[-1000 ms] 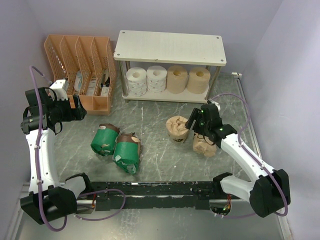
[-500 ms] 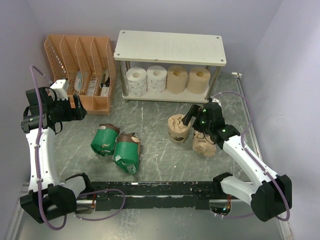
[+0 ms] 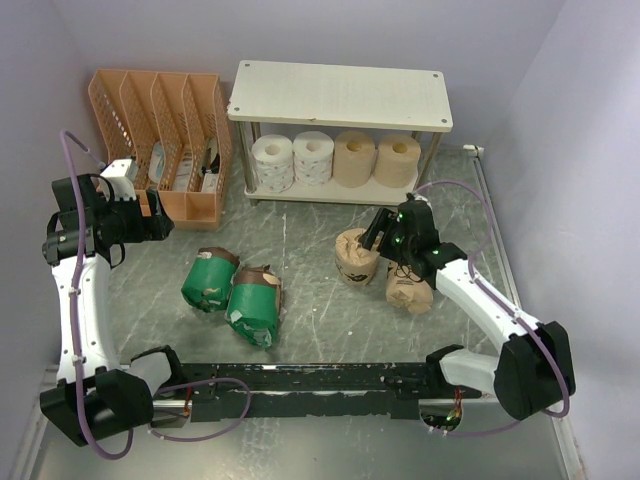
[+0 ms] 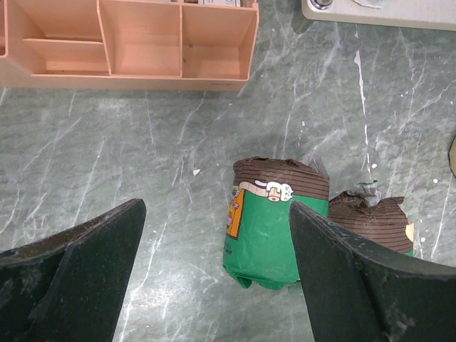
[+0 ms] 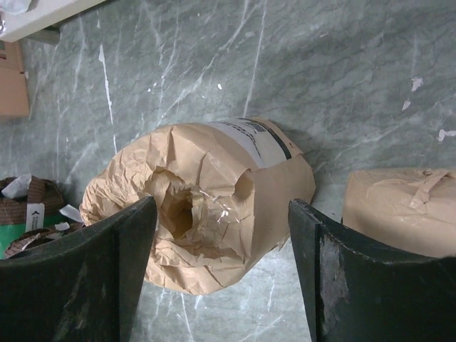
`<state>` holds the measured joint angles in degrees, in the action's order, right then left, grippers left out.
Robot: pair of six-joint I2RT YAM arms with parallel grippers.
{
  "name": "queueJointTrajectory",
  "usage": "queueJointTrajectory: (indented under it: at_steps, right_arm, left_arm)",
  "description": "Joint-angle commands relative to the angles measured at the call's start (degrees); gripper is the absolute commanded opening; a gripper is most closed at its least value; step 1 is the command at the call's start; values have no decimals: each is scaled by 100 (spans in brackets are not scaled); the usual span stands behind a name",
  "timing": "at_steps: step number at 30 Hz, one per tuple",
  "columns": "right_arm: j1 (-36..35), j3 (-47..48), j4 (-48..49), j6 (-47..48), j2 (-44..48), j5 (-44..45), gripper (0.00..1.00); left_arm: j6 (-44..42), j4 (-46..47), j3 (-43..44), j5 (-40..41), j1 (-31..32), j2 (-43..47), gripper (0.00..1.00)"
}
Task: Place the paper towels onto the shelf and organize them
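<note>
The shelf [image 3: 340, 92] stands at the back; its lower board holds two white rolls [image 3: 272, 160] and two tan rolls [image 3: 397, 159]. My right gripper [image 3: 378, 234] is open above a tan-paper-wrapped roll [image 3: 354, 257], which lies between the jaws in the right wrist view [image 5: 206, 206]. A second wrapped roll [image 3: 408, 290] lies beside it, also at the right edge of the right wrist view [image 5: 402, 210]. Two green-wrapped rolls [image 3: 208, 280] [image 3: 255, 305] lie left of centre. My left gripper [image 3: 160, 225] is open, high at the left, over bare table.
An orange slotted file organizer [image 3: 165, 140] stands left of the shelf and shows in the left wrist view [image 4: 128, 43]. The shelf's top board is bare. Purple walls close in the table on three sides.
My right gripper has moved back and left, still over the same wrapped roll, straddling it. The left arm has not moved.
</note>
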<state>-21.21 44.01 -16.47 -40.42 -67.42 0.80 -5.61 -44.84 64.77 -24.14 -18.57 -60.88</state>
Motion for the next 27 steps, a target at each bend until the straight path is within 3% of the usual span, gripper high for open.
queueJointTrajectory:
  at_steps: [1, 13, 16, 18, 21, 27]
  right_arm:
    - [19, -39, 267, 26, -109, 23, 71]
    - [21, -263, 506, -11, -470, -200, 61]
    - [25, -320, 556, -32, -563, -210, 44]
    - [25, -346, 597, -57, -575, -210, 23]
    - [29, -292, 570, -70, -497, -203, 0]
    - [25, 151, 162, -174, 36, -202, 0]
  left_arm:
    - [-13, 114, 103, 43, -55, -13, 94]
    - [-19, 119, 90, 44, -57, -20, 93]
    - [-20, 124, 75, 50, -56, -8, 93]
    - [-23, 116, 77, 59, -59, 4, 94]
    - [-25, 108, 79, 71, -58, 9, 94]
    - [-19, 115, 79, 81, -56, 9, 94]
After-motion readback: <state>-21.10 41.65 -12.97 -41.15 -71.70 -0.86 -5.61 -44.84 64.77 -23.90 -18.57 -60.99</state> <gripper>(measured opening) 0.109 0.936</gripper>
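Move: The torn-open brown pack already stands under the right hand, its middle about 2 cm ahead, 3 cm to the left and some 7 cm below. The other brown pack lies about 10 cm to the right of the hand and 5 cm back; the nearer green pack lies roughly 28 cm to the left and 9 cm back. From the idle left hand the torn pack is some 42 cm to the right, about 3 cm ahead and 17 cm lower. With the fingers about three-quarters open over the upright brown pack, the right hand sinks some 3 cm onto the loose paper at its torn top, hardly shifting sideways and keeping its wrist almost steady. At the bottom the fingers close nearly shut and pinch the crumpled rim on the pack's right side, still holding it as the hand all but stops. ##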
